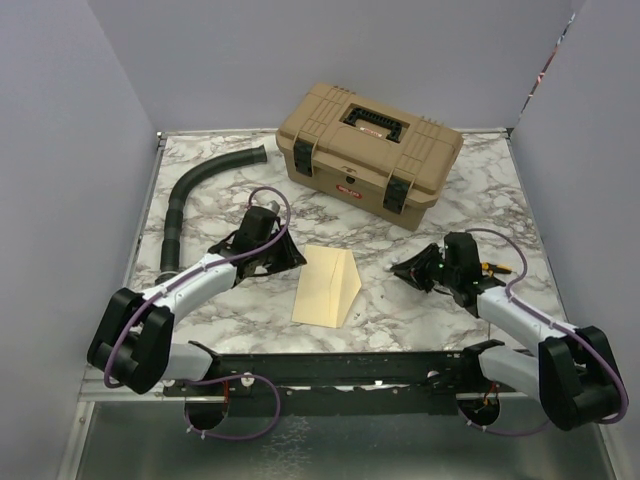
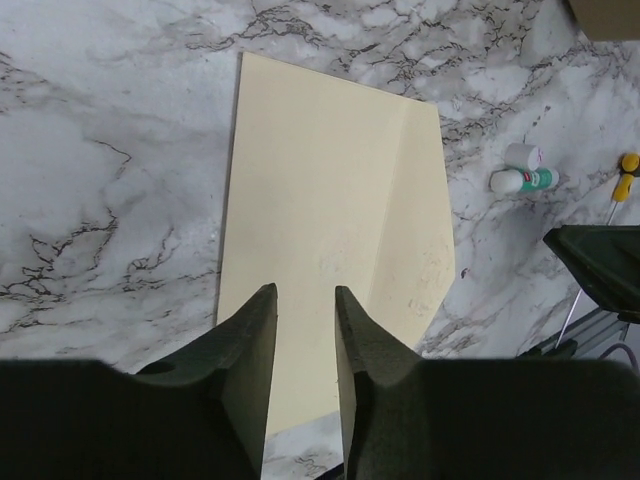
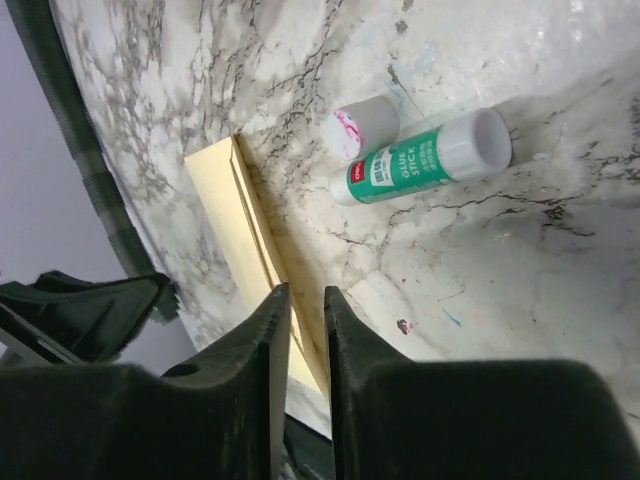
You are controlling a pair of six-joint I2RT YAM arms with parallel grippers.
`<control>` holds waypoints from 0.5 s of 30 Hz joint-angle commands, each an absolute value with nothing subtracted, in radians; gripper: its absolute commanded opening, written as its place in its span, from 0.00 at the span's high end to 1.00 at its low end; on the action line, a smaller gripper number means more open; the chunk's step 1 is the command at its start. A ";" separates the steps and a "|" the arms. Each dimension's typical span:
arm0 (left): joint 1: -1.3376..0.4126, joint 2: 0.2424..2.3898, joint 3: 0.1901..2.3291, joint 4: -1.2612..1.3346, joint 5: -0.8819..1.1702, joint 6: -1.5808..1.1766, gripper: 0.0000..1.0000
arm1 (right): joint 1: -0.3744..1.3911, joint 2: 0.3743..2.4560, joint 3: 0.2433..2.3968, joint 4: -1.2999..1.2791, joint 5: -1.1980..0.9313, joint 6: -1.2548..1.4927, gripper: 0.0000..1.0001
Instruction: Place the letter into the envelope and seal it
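The pale yellow envelope (image 1: 322, 288) lies on the marble table between the two arms, its flap (image 1: 352, 278) raised on the right. The left wrist view shows it from above (image 2: 320, 220), flap (image 2: 422, 210) on the right. My left gripper (image 1: 296, 258) hovers over the envelope's left edge, jaws (image 2: 305, 290) a little apart with nothing between them. To the right of the flap, my right gripper (image 1: 402, 270) is low, jaws (image 3: 307, 290) narrowly apart and empty, pointing at the envelope's edge (image 3: 228, 195). The letter is hidden.
A glue stick (image 3: 420, 158) and its loose cap (image 3: 362, 128) lie on the table just right of the envelope. A yellow-handled screwdriver (image 2: 627, 165) lies farther right. A tan toolbox (image 1: 370, 150) stands at the back, and a black hose (image 1: 185, 205) curves along the left.
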State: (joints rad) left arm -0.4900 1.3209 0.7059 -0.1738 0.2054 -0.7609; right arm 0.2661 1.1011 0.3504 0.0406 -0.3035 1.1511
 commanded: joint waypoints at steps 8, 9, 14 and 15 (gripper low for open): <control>-0.566 1.406 0.634 -0.049 0.143 -0.809 0.94 | 0.293 1.228 0.390 0.091 -0.384 0.977 0.94; -0.577 1.419 0.633 -0.048 0.130 -0.807 0.95 | 0.310 1.240 0.401 0.089 -0.388 0.970 0.94; -0.621 1.461 0.614 -0.059 0.046 -0.800 1.00 | 0.390 1.296 0.416 0.122 -0.367 0.983 0.94; -0.624 1.470 0.610 -0.073 0.025 -0.807 1.00 | 0.398 1.309 0.417 0.129 -0.365 0.989 0.94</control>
State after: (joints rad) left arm -0.6018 1.4441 0.6319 -0.0746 0.1390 -0.8013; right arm 0.3588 1.2694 0.3912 0.0792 -0.3573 0.9981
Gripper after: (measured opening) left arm 0.007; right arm 0.060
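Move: The envelope lies with its flap open to the right. Its middle is about 7 cm right of the left hand, 2 cm back and 7 cm below. From the right hand it is about 15 cm left, level fore and aft, and 4 cm below. The uncapped glue stick lies about 5 cm straight ahead of the right hand, its white cap 6 cm ahead and 2 cm left, both some 4 cm below. Shut the left fingers and bring them down about 5 cm, also drawing back and slightly right, onto or just over the envelope near its left edge. Meanwhile close the right fingers, dip that hand, then sweep it left towards the open flap, roughly 3 cm left and nearly as far down, easing back and turning about 15 degrees counter-clockwise. ##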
